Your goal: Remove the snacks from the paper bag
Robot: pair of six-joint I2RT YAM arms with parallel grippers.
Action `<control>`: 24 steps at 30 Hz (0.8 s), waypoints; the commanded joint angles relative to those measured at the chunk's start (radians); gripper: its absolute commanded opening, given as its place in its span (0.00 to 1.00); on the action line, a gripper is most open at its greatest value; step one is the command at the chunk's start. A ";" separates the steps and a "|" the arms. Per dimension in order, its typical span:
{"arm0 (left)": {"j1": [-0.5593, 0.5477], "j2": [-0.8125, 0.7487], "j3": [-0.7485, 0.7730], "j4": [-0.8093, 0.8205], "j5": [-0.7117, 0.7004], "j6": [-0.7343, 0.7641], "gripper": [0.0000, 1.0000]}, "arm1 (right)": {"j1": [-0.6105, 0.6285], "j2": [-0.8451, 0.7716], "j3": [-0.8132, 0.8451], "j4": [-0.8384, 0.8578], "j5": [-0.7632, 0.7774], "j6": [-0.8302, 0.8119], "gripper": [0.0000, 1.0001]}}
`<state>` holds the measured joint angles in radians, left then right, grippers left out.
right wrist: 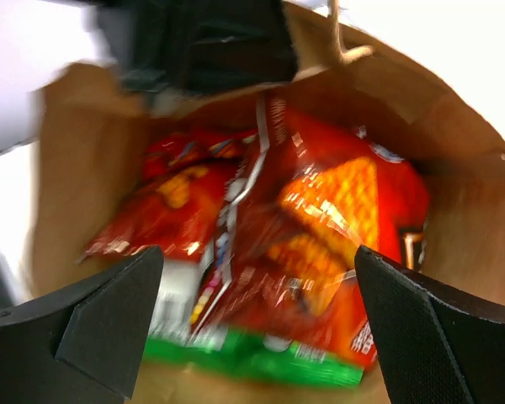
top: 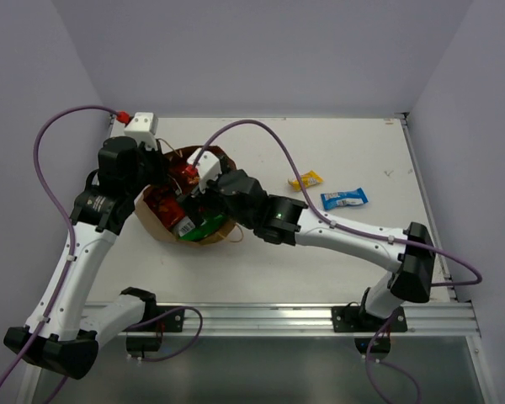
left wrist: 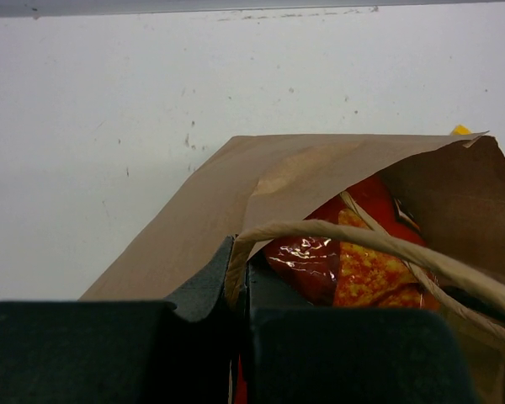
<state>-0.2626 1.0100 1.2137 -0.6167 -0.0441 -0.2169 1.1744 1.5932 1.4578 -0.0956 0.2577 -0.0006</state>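
Observation:
The brown paper bag [top: 156, 225] lies open on the table, left of centre. Inside it are two red-orange Doritos bags [right wrist: 341, 210] [right wrist: 172, 206] and a white-green chip bag [right wrist: 261, 358]. My left gripper [left wrist: 240, 273] is shut on the bag's rim beside its twisted handle [left wrist: 387, 244], holding the mouth open; it also shows in the top view [top: 158, 187]. My right gripper [right wrist: 261, 311] is open at the bag's mouth, one jaw either side of the Doritos bags, not touching them; it also shows in the top view [top: 192, 195]. A yellow wrapper [top: 305, 179] and a blue wrapper [top: 344, 198] lie on the table to the right.
A white box [top: 140, 126] with a red plug sits on my left arm's wrist. Purple cables loop over both arms. A metal rail [top: 269, 316] runs along the near edge. Walls close in the table at the back and sides.

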 commanded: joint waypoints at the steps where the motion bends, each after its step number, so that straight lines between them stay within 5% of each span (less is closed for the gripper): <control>1: 0.000 -0.001 -0.014 -0.020 0.062 -0.010 0.00 | 0.001 0.080 0.103 -0.004 0.150 -0.052 0.99; 11: 0.000 -0.007 -0.013 -0.028 0.049 0.002 0.00 | -0.004 0.255 0.171 -0.039 0.245 -0.087 0.95; 14: 0.000 -0.011 -0.014 -0.034 0.049 0.010 0.00 | -0.005 0.231 0.148 -0.029 0.241 -0.081 0.78; 21: 0.000 -0.014 -0.019 -0.041 -0.008 0.019 0.00 | -0.005 0.119 0.101 -0.012 0.226 -0.119 0.09; 24: 0.000 -0.016 -0.019 -0.040 -0.017 0.021 0.00 | -0.005 0.061 0.078 -0.013 0.213 -0.131 0.00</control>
<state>-0.2623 1.0050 1.2129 -0.6197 -0.0429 -0.2134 1.1702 1.7508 1.5578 -0.1066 0.4755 -0.1104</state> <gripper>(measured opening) 0.032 0.029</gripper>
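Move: The big red tortilla-chip bag lies inside the paper bag about 4 cm ahead of the right gripper, 1 cm to its left and 9 cm below. The green bag is some 6 cm back from the right gripper, level sideways; the other red bag, about 9 cm to its left and 1 cm back; both are some 10 cm below. From the left gripper, the tortilla-chip bag lies about 9 cm to the right, 2 cm back and 8 cm below. Reach the open right gripper forward about 5 cm and down 6 cm to the tortilla-chip bag, turning it slightly clockwise. Close the fingers there so they pinch a fold of its wrapper, and start up again by some 3 cm, drifting a little to the right. With the left gripper, keep still and hold on to the paper bag at its rim and handle. ##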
